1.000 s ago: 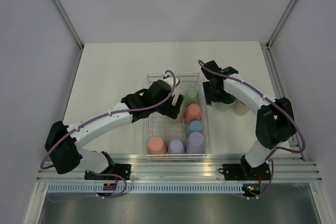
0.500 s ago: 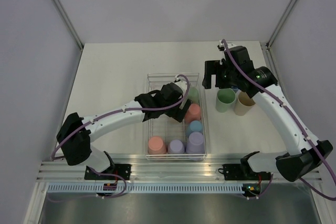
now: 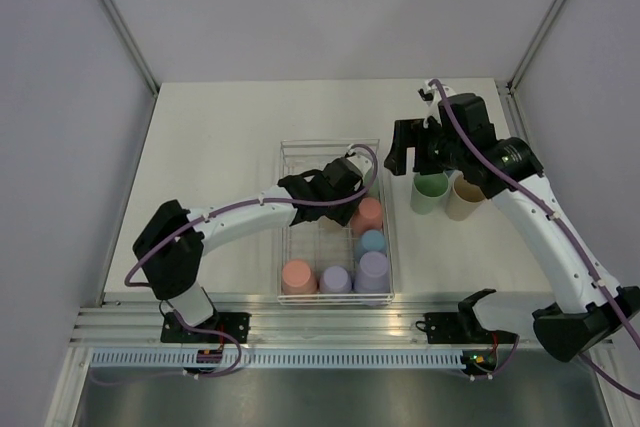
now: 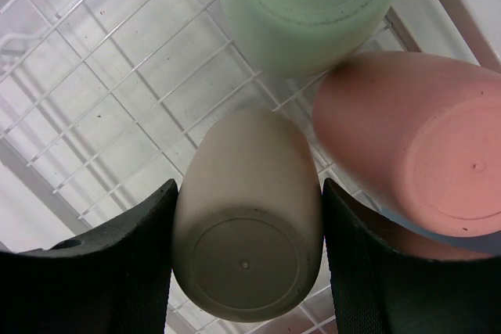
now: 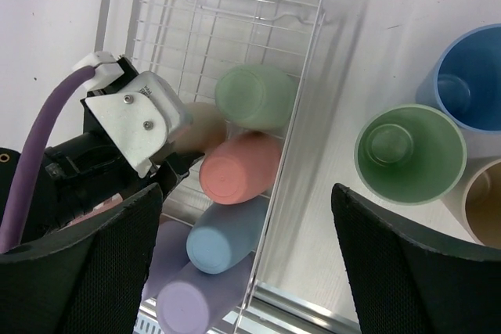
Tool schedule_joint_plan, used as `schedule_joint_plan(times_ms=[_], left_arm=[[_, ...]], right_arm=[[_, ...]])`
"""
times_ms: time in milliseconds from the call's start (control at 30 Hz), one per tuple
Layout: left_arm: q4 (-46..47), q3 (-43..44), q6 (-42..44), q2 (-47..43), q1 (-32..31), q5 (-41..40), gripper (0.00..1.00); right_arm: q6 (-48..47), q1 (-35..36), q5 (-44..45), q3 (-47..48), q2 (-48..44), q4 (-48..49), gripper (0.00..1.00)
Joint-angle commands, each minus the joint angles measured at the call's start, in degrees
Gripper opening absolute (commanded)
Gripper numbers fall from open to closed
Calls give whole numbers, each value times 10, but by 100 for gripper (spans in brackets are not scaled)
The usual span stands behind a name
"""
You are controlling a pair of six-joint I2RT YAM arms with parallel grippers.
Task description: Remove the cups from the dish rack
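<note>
The white wire dish rack (image 3: 284, 209) holds several cups upside down: salmon (image 3: 368, 213), blue (image 3: 371, 242), two lavender (image 3: 372, 269), another salmon (image 3: 297, 275). My left gripper (image 3: 352, 195) is low inside the rack. In the left wrist view its fingers (image 4: 117, 271) press both sides of a beige cup (image 4: 246, 263), with a green cup (image 4: 305, 5) and the salmon cup (image 4: 415, 162) beside it. My right gripper (image 3: 410, 152) is open and empty, above the table right of the rack. A green cup (image 3: 430, 192) and a beige cup (image 3: 463, 197) stand upright on the table.
In the right wrist view a blue cup (image 5: 466, 76) also stands upright beside the green cup (image 5: 409, 154) and the beige cup (image 5: 481, 201). The rack's right wall (image 5: 301, 138) lies close to them. Metal rails (image 3: 340, 322) run along the near edge.
My right gripper let go of the green cup on the table and rose away from it. My left gripper moved right inside the rack and came around the beige cup.
</note>
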Motion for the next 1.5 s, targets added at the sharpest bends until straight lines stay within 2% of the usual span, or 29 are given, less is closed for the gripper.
schedule_joint_plan(times_ms=[0,167,267,300,367,400,500,533,600,667,800,933,1067,1167,1300,1367,1467], left_arm=[[5,16,4,-5,-2,1,2],[-19,-8,-21,-57,-2,-27,2],[-37,-23,-51,-123,-2,-59,2],[-36,-28,-63,-169,-2,-68,2],[-24,-47,-98,-218,-1,-53,2],[-11,-56,-106,-273,0,-14,2],[121,-163,-149,-362,9,95,2],[194,-191,-162,-417,13,117,2],[259,-260,-200,-457,34,178,2],[335,-292,-239,-496,49,213,2],[422,-352,-309,-519,92,286,2],[495,-395,-367,-511,118,309,2],[553,-412,-393,-500,128,313,2],[566,-416,-403,-496,134,304,2],[576,-419,-412,-496,137,286,2],[586,-421,-419,-489,137,285,2],[607,-424,-431,-478,137,284,2]], right_arm=[[6,-1,-14,-12,-16,23,91],[14,-1,-44,-33,-32,53,88],[22,-1,-85,-72,-56,99,87],[26,-1,-101,-82,-62,126,87],[34,-1,-149,-113,-81,157,87],[40,-1,-164,-125,-88,191,87],[85,-1,-247,-180,-122,284,89],[112,-1,-273,-192,-126,307,89],[151,-2,-332,-233,-133,386,89],[201,-2,-371,-267,-141,430,88],[286,-1,-428,-318,-146,567,84],[372,0,-465,-374,-148,681,81],[368,6,-468,-383,-153,667,79],[342,6,-459,-381,-163,622,79],[334,7,-459,-384,-172,615,78],[337,7,-464,-387,-171,618,77],[368,8,-476,-399,-165,676,72]])
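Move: The left gripper already holds the tan cup by its base end in the rack; the right gripper, where it is to be taken, hangs about 14 cm to its right, 18 cm higher and roughly level in reach. From the left hand, the pink cup stands some 6 cm right and level, the rack's green cup 6 cm right and 7 cm ahead. From the right hand, the tan cup lies about 13 cm left, level in reach and 22 cm below. Lift the left gripper with the tan cup about 19 cm out of the rack, drawing back some 7 cm and a little left, and roll it nearly 80 degrees so that the mouth faces the right gripper. Bring the open right gripper left and back about 10 cm each, slightly up, rolling and turning counter-clockwise until its fingers point left at the mouth, closing partway. ##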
